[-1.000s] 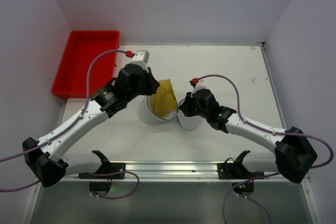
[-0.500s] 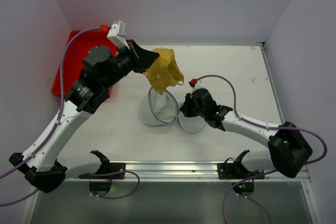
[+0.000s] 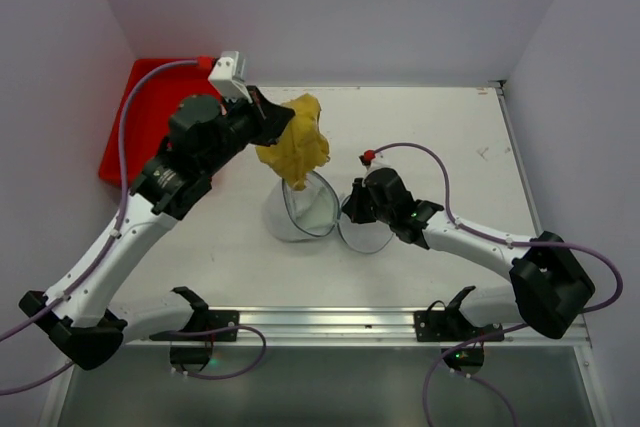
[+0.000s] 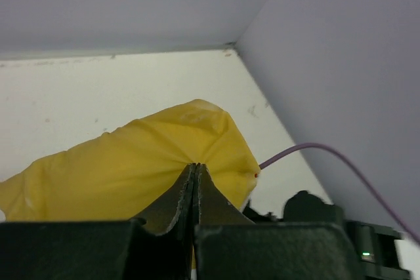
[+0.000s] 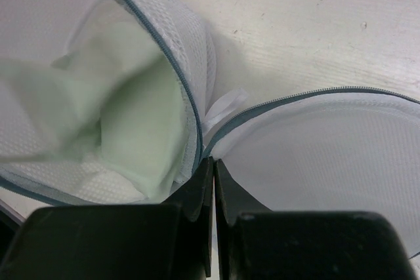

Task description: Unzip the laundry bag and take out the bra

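Note:
The white mesh laundry bag [image 3: 300,209] lies open mid-table with its round lid [image 3: 365,232] flapped to the right. My left gripper [image 3: 277,127] is shut on the yellow bra [image 3: 293,142] and holds it in the air above the bag's far rim; the pinch shows in the left wrist view [image 4: 194,165] with the bra [image 4: 131,162] bunched around it. My right gripper [image 3: 350,207] is shut on the bag where lid and body join, as the right wrist view [image 5: 212,160] shows at the zip hinge. A pale green item [image 5: 131,129] lies inside the bag [image 5: 190,44].
A red plastic tray [image 3: 150,132] stands at the far left, partly behind my left arm. White walls close in the table [image 3: 450,127] at the back and both sides.
My left gripper lifted the yellow bra up out of the bag, then drifted slightly left and toward me with it. The right gripper kept its hold on the bag.

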`<action>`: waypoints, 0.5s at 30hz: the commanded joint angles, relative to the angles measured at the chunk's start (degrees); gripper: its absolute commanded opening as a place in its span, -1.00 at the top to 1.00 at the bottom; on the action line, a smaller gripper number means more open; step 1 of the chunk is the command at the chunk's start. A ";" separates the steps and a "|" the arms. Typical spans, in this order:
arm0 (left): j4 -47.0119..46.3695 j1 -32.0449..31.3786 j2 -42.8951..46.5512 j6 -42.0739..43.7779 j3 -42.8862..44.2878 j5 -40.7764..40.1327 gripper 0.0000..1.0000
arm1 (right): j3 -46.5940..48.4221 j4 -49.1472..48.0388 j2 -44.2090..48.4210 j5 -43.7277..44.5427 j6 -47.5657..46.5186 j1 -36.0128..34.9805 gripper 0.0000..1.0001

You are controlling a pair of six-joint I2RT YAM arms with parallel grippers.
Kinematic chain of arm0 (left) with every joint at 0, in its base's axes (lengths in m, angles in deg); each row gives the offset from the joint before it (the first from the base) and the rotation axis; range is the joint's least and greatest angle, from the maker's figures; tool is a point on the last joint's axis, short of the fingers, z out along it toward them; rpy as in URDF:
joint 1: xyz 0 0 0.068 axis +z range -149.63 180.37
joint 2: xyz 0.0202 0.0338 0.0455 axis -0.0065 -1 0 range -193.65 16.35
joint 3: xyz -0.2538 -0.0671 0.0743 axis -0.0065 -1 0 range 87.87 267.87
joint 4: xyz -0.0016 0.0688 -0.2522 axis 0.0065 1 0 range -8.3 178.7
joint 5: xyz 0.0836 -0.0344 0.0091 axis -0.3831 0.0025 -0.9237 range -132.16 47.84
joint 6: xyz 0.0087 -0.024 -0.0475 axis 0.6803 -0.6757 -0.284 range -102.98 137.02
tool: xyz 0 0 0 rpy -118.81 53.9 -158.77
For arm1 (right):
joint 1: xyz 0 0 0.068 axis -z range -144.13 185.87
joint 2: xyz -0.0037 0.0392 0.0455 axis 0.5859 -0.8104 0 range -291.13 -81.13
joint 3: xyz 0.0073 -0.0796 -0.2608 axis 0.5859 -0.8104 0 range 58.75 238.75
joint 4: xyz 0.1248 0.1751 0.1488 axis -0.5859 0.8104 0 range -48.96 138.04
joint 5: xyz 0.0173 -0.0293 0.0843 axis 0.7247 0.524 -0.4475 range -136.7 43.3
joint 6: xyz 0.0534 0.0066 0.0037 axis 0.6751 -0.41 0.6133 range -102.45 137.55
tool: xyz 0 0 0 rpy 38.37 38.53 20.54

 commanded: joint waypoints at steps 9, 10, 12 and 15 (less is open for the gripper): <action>-8.95 1.01 -5.89 7.16 -8.90 -23.32 1.00 | 2.58 -0.54 1.69 -3.51 -0.91 0.31 1.00; -9.04 1.18 -6.42 7.43 -8.37 -25.85 1.00 | 2.40 -0.45 1.96 -3.51 -0.91 0.31 1.00; -9.74 1.36 -7.38 8.48 -7.32 -28.50 1.00 | 1.88 -0.45 2.57 -3.42 -0.91 0.31 1.00; -10.27 2.94 -7.30 8.84 -4.95 -28.78 1.00 | 1.43 -0.36 3.80 -3.51 -1.35 0.23 1.00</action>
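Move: The yellow bra hangs from my left hand, high up. The red bin lies about 32 cm ahead of that hand, 35 cm to its left and 38 cm below. The laundry bag is about 36 cm below it, level ahead-wise and 2 cm right, with the round flap some 15 cm further right and 4 cm lower. From my right hand the bin is about 35 cm ahead, 46 cm left and 6 cm lower. Still pinching the yellow bra, my left hand drops quickly by about 13 cm while going forward, then swings on forward and left towards the red bin, rising a couple of centimetres. It turns some 25 degrees counter-clockwise, its left side lifting. My right hand keeps its pinch where the flap joins the bag, and barely shifts. ##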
